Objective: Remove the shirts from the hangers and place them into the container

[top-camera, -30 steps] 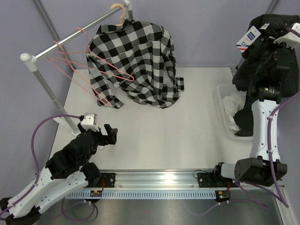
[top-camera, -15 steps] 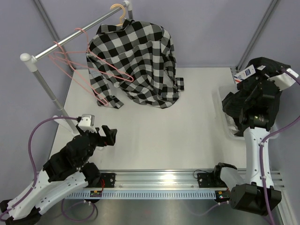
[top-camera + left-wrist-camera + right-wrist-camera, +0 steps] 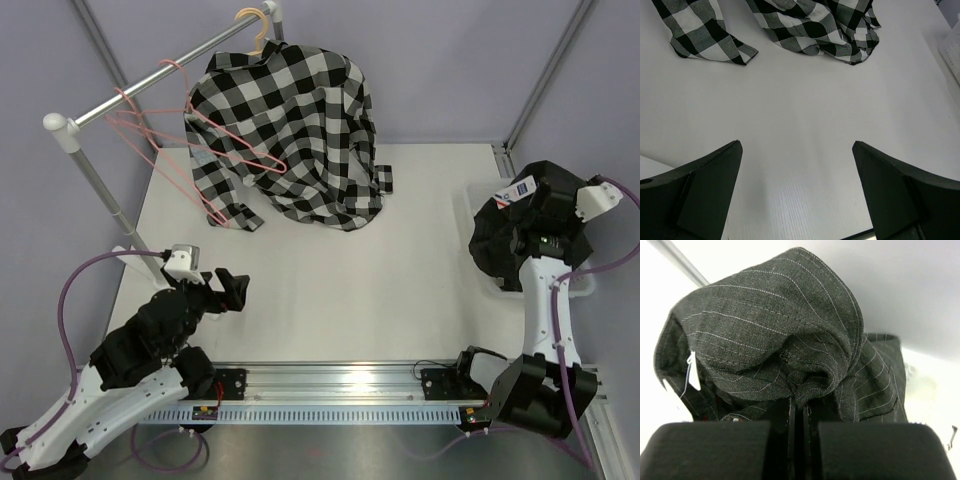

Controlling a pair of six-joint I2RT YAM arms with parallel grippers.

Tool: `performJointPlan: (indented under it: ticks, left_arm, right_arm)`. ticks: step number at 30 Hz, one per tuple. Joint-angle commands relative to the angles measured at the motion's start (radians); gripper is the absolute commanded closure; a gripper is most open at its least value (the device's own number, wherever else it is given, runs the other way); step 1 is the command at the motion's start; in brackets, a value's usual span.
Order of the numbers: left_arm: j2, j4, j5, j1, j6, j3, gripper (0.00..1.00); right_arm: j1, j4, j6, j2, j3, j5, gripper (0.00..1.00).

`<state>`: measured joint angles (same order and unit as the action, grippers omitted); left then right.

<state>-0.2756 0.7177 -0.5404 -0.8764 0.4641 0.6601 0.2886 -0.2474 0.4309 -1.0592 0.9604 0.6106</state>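
Note:
The black-and-white checked shirt (image 3: 290, 130) hangs on a pale beige hanger (image 3: 255, 30) at the rail's far end, its hem resting on the table (image 3: 805, 30). Pink wire hangers (image 3: 150, 140) hang bare beside it. My right gripper (image 3: 537, 225) (image 3: 799, 407) is shut on a fold of the dark striped shirt (image 3: 510, 240) (image 3: 780, 335), which is bunched low over the white container (image 3: 487, 285) at the table's right edge. My left gripper (image 3: 235, 290) (image 3: 796, 145) stands open over bare table near the front left, holding nothing.
The silver rail (image 3: 160, 75) runs diagonally across the back left on a post (image 3: 100, 195). The checked shirt's own sleeve cuff lies beside its hem. The container's lattice wall (image 3: 951, 47) shows at the right of the left wrist view.
My right arm has come down from high at the back right, lowering the dark striped shirt onto the container. The left arm has barely shifted.

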Motion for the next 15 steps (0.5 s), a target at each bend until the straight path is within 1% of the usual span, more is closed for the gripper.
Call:
performJointPlan:
  ticks: [1,5,8,9,11,12,15]
  left_arm:
    - [0.019,-0.029,0.008,0.002,-0.005,-0.011,0.01]
    - [0.023,-0.031,0.005,0.002,-0.005,-0.013,0.01]
    - [0.015,-0.029,0.007,0.002,-0.007,-0.013,0.01]
    - [0.015,-0.031,0.008,0.002,-0.007,-0.013,0.01]
    - [0.010,-0.029,0.010,0.002,-0.007,-0.013,0.01]
    - [0.010,-0.031,0.007,0.002,-0.007,-0.013,0.01]
    - [0.012,-0.031,0.002,0.002,-0.005,-0.014,0.01]
  right_arm:
    - [0.043,-0.130,0.143,-0.067,0.066,-0.012,1.00]
    - [0.072,-0.177,0.204,-0.140,0.057,-0.092,1.00]
    - [0.086,-0.222,0.241,-0.232,0.075,-0.143,1.00]
    - [0.093,-0.239,0.253,-0.287,0.084,-0.187,1.00]
    - [0.118,-0.279,0.275,-0.344,0.115,-0.251,1.00]
    - [0.122,-0.292,0.278,-0.399,0.126,-0.312,1.00]
    - [0.124,-0.340,0.301,-0.490,0.158,-0.366,1.00]
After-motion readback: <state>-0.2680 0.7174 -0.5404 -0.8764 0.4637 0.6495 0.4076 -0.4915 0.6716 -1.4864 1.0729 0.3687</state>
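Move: Beneath the right hand, which still grips the dark pinstriped shirt, lies the container: its middle is some 20 cm down, about 7 cm to the left and roughly 3 cm back. The white shirt, put in earlier, sits in the container's left part, about 11 cm left of the hand, 3 cm back and 21 cm down. From the idle left hand the container is about 63 cm right, 12 cm ahead and 18 cm lower. Sinking fast, the right hand takes the dark shirt about 15 cm down into the far right part of the container, drifting forward a little near the end. The wrist tips through some 30 degrees so the fingers point much more steeply down, and they stay shut on the cloth. ##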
